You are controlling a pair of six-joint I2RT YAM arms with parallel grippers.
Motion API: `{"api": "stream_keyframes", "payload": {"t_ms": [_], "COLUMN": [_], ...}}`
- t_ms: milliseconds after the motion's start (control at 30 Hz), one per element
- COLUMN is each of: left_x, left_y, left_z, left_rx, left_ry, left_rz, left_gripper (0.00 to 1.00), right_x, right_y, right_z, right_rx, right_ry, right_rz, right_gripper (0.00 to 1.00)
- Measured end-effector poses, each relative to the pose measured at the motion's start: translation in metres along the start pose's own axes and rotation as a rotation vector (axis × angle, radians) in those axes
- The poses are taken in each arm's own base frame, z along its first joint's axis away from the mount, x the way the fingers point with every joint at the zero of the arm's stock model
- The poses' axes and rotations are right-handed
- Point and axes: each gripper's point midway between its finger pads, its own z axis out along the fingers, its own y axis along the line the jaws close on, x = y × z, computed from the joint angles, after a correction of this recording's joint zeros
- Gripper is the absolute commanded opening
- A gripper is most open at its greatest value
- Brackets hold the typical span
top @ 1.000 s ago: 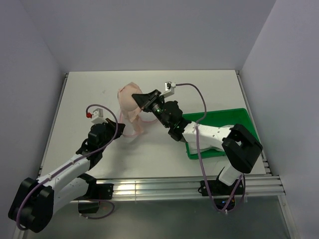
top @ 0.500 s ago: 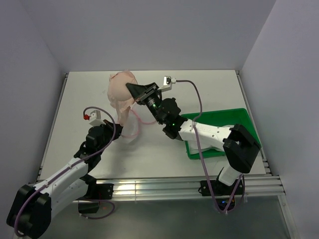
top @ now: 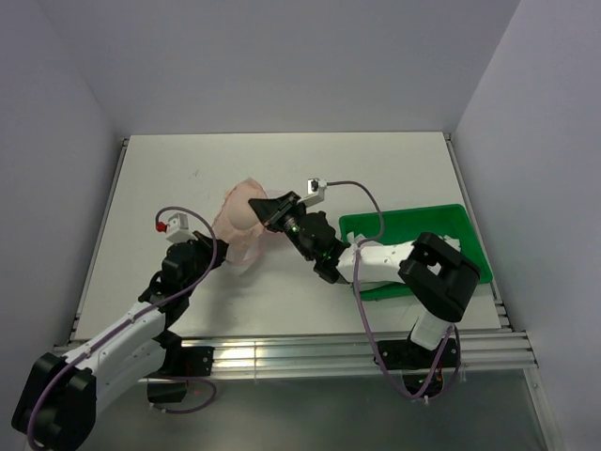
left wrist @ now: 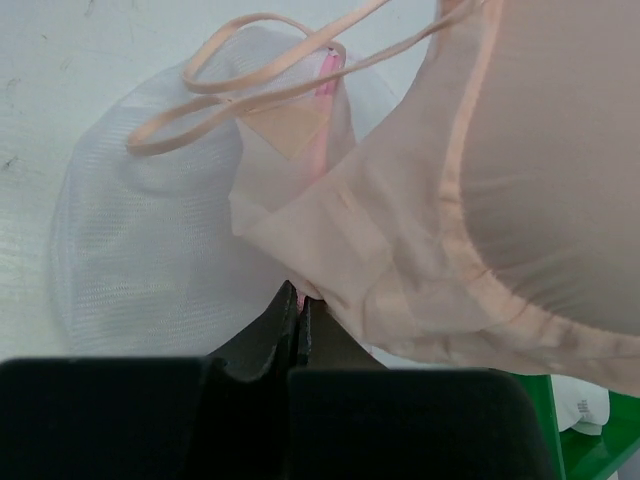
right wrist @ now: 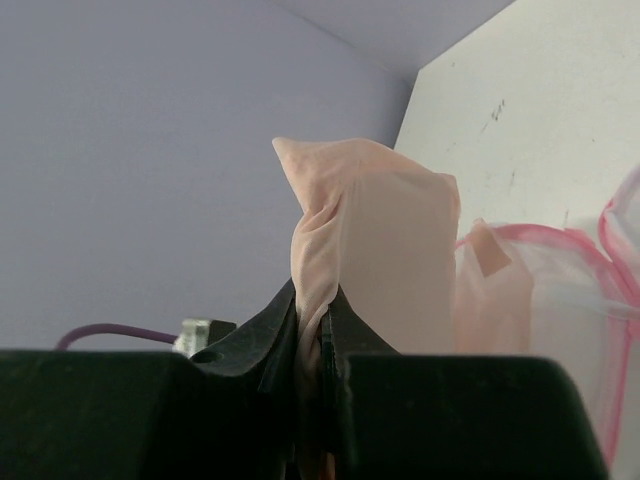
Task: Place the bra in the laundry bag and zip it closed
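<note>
The pale peach bra (top: 239, 209) hangs from my right gripper (top: 267, 209), which is shut on a fold of its fabric (right wrist: 318, 300). Its cup (left wrist: 530, 150) and thin straps (left wrist: 250, 90) drape over the laundry bag (left wrist: 140, 230), a white mesh dome with pink trim (right wrist: 600, 290) lying on the table just below. My left gripper (top: 215, 254) sits at the bag's near edge. Its jaws are shut, with a bit of pink rim pinched at the tips (left wrist: 300, 296). Most of the bag is hidden under the bra in the top view.
A green plastic tray (top: 451, 224) lies at the right, partly under my right arm. The white table (top: 376, 160) is walled at the back and on both sides.
My right gripper swung the bra up and toward the back left, then brought it down and forward over the bag. The left gripper has stayed shut at the bag's edge.
</note>
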Motion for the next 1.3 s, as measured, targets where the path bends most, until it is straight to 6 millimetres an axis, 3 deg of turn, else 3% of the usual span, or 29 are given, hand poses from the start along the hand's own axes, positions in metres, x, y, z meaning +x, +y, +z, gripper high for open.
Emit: {"api": "stream_keyframes", "payload": {"t_ms": [267,433,600,700,900,1033,1300], "left_x": [-0.006,-0.007,-0.01,-0.019,-0.03,-0.035,-0.032], "left_y": [0.001,0.005,0.002,-0.008,-0.02,-0.032,-0.032], "left_z": [-0.007,-0.008,-0.007,-0.007,-0.005,-0.005,-0.006], "left_rx": [-0.007,-0.032,-0.029,-0.008,0.011,0.049,0.076], "left_ry": [-0.021,-0.017,-0.02,-0.036,-0.051,-0.054,-0.057], "left_rz": [0.019,0.032,0.044,0.047,0.073,0.077,0.076], "left_gripper": [0.0,0.0,0.0,0.0,0.0,0.0,0.0], "right_x": [0.013,0.005,0.015,0.037,0.079,0.096,0.113], "right_y": [-0.035,-0.057,-0.045,-0.038,-0.044,-0.045,-0.05], "right_z": [-0.016,-0.029,-0.016,-0.003,0.006,0.008,-0.004], "right_rx": [0.059,0.104,0.062,0.015,-0.009,-0.021,-0.027], "right_ry": [0.05,0.046,0.117,0.206,0.397,0.482,0.592], "right_rz": [-0.055,-0.117,-0.156,-0.17,-0.209,-0.213,-0.202], "right_gripper": [0.0,0.0,0.0,0.0,0.0,0.0,0.0]}}
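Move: The bag's open mouth, the place the held bra is going, lies about 5 cm left of the right hand, 3 cm back and some 15 cm below; from the left hand, shut on its pink rim, it is roughly 4 cm right, 3 cm ahead and 3 cm down. The bra's middle hangs about 4 cm left of the right hand, 1 cm back and 6 cm lower. The bag's second half lies about 5 cm right of that hand, 4 cm farther out, 22 cm below. The bra, still pinched by one edge in the right fingers, is lowered into the bag mouth: the right hand sinks about 10 cm, first drifting slightly right, then sweeping left towards the left gripper and a little back, its left side rolling down as it swings counter-clockwise. The left hand keeps its pinch on the pink rim and, midway, lifts it some 4 cm. ##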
